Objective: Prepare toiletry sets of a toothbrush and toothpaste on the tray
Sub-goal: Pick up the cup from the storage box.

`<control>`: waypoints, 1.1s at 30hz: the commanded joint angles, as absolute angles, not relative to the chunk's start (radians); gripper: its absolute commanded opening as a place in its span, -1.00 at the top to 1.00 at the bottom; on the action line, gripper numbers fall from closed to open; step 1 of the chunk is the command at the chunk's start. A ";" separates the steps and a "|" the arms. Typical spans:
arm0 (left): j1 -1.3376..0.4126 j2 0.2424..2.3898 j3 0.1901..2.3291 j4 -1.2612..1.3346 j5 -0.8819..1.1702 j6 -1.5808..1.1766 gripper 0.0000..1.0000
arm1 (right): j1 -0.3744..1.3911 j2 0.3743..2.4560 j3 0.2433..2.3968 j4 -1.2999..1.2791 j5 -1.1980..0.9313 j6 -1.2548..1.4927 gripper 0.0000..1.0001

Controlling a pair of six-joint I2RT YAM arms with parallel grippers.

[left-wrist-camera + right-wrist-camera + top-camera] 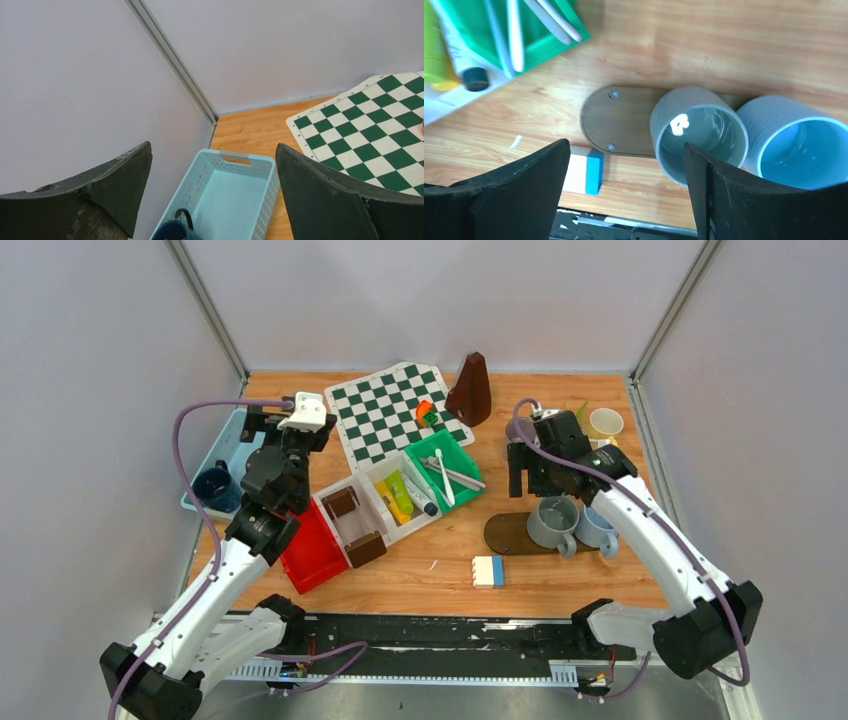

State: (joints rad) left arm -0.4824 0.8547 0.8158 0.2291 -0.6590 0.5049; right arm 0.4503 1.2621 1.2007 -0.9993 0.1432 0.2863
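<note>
A grey-green mug and a light blue mug stand side by side on the right end of the dark oval tray. I see nothing inside either mug. My right gripper hangs open just above the grey-green mug, holding nothing. Whitish toothbrushes lie in a green bin. Yellow and green tubes lie in the white bin beside it. My left gripper is open over a light blue basket, which holds a dark blue mug.
A pale yellow mug stands at the back right. A chessboard and a brown cone-shaped object lie at the back. A red bin and brown blocks are left of centre. A white-and-blue block lies near the front edge.
</note>
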 commanded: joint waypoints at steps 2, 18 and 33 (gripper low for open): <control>-0.474 0.862 0.822 0.274 -0.658 0.497 -1.00 | 0.449 1.124 1.259 -0.862 0.121 0.258 -0.86; -0.337 1.060 1.023 -0.165 -0.699 0.202 -1.00 | 0.449 0.702 0.948 -0.659 0.460 0.228 -1.00; 0.226 1.112 1.050 -0.530 -0.544 -0.395 -1.00 | 0.449 0.262 0.651 -0.487 0.517 0.276 -1.00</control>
State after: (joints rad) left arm 0.1539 1.0782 1.0138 -0.4324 -0.5648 -0.1539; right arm 0.4503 0.3401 0.6998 -0.5808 0.4950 0.2562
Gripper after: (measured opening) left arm 0.998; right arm 0.996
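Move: The dark blue cup in the storage box is about 18 cm to the left hand's left, level with it fore-and-aft and some 29 cm below. The box's middle is 4 cm ahead and 12 cm left; the red bin is 12 cm back, 1 cm right. From the right hand, the grey cup is 5 cm back, 5 cm right, 10 cm below; the dark blue cup is 60 cm left, 5 cm ahead. Towards the dark blue cup swings the empty left hand, easing forward and down first, then sweeping about 17 cm left and drawing slightly back, 12 cm lower by the end; it turns counter-clockwise, tips down and drops its left side, fingers still wide open. The right hand climbs away from the grey cup it already released, finishes opening, then goes right and back, tipping its fingers up nearly 50 degrees. ##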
